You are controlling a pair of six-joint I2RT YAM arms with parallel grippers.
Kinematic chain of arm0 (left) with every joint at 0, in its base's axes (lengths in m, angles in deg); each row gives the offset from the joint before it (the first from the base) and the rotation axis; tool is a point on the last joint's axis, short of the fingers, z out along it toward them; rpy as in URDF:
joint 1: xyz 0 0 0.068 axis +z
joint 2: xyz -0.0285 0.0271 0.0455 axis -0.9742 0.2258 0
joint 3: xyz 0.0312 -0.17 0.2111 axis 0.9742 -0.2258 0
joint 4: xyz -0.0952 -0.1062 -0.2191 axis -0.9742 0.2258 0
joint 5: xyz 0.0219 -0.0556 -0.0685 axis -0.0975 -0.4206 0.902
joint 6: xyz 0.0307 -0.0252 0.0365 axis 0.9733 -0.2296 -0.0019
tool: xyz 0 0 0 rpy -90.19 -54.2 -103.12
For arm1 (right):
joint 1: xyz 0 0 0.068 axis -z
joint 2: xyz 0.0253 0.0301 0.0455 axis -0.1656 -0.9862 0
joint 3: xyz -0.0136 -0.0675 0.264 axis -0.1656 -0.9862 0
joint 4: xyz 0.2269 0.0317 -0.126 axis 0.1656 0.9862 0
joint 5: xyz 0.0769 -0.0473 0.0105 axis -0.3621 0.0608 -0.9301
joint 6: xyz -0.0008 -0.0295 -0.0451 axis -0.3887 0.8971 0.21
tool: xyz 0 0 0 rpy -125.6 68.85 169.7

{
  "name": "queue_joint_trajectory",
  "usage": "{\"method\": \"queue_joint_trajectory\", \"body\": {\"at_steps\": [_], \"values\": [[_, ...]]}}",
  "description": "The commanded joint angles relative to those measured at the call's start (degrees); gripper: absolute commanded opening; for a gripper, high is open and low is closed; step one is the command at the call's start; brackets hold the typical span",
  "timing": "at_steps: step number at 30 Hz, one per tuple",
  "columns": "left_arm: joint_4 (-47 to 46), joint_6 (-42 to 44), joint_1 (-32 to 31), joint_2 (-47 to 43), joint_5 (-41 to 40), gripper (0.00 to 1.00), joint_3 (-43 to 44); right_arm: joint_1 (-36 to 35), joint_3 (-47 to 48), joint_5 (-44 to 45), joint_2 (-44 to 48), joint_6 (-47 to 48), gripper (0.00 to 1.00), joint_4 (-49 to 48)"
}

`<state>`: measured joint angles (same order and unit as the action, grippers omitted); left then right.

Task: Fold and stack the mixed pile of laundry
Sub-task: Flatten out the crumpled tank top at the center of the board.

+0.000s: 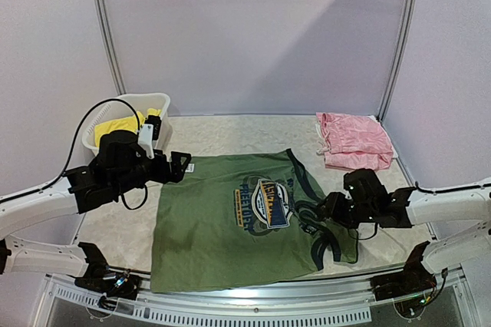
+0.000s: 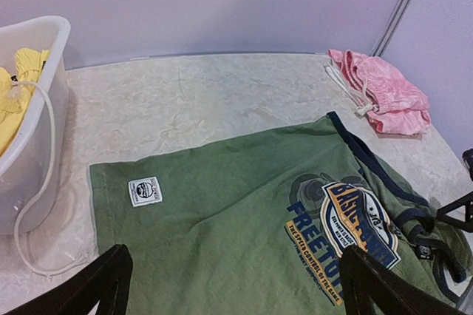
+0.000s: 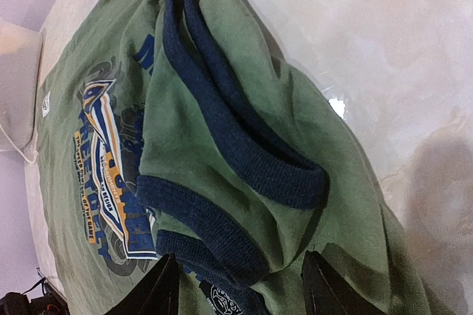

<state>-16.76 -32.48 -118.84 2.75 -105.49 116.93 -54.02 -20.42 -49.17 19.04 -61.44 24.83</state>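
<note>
The olive-green tank top lies spread flat on the table, its round blue-orange graphic facing up. My left gripper hovers open over the top's far left corner; in the left wrist view the gripper has green cloth below it. My right gripper is at the navy-trimmed straps, where the cloth is bunched and folded over. Its jaws stand apart, one on each side of the folds. A pink garment lies at the back right. Yellow shorts sit in the basket.
A white plastic basket stands at the back left, beside my left arm. A white cable hangs down its side. Lilac walls enclose the table on three sides, and a metal rail runs along the near edge.
</note>
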Motion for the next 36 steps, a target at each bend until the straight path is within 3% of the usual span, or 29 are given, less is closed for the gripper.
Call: {"method": "queue_joint_trajectory", "body": {"at_steps": [1, 18, 21, 26, 31, 36], "values": [[0.22, -0.17, -0.47, -0.13, 0.06, 1.0, -1.31, 1.04, -1.67, 2.83, 4.59, 0.2, 0.56, 3.0], [0.18, -0.09, -0.47, 0.48, -0.08, 1.0, -1.79, 2.82, -3.22, -1.51, -5.1, -0.76, 0.33, -8.92], [0.19, -0.07, -0.47, 0.68, -0.1, 1.0, -1.82, 3.08, -3.26, -1.9, -6.66, -0.58, 0.34, -9.98], [0.18, -0.06, -0.48, 0.72, -0.15, 1.0, -1.89, 3.31, -3.3, -3.33, -8.54, -0.35, 0.44, -12.29], [0.35, -0.17, -0.47, 0.6, -0.18, 1.0, -1.96, 3.42, -2.24, -3.54, -9.26, 0.6, 0.3, -11.71], [0.61, -0.34, -0.47, -0.07, -0.22, 1.0, -2.26, 3.44, 0.75, -0.84, -6.07, 3.1, 0.15, -2.41]]}}
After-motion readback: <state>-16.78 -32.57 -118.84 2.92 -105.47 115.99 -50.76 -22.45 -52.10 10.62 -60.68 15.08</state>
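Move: The fold of navy trim in the tank top's crumpled right part lies just under the right fingers, about 1 cm ahead and 3 cm below. The printed badge is roughly 12 cm left of this hand and 3 cm ahead, the tank top's far right corner some 20 cm ahead and 8 cm left, and the pink stack about 24 cm ahead and 8 cm right. From the left hand the trim fold is about 28 cm right, 4 cm back and 19 cm below. Down into the crumpled navy trim goes the right hand, after a bob up of about 1 cm, ending some 3 cm lower and 1 cm farther forward with the wrist almost unturned. Its half-open fingers narrow, part slightly, then close most of the way, pinching the cloth at the trim fold. ##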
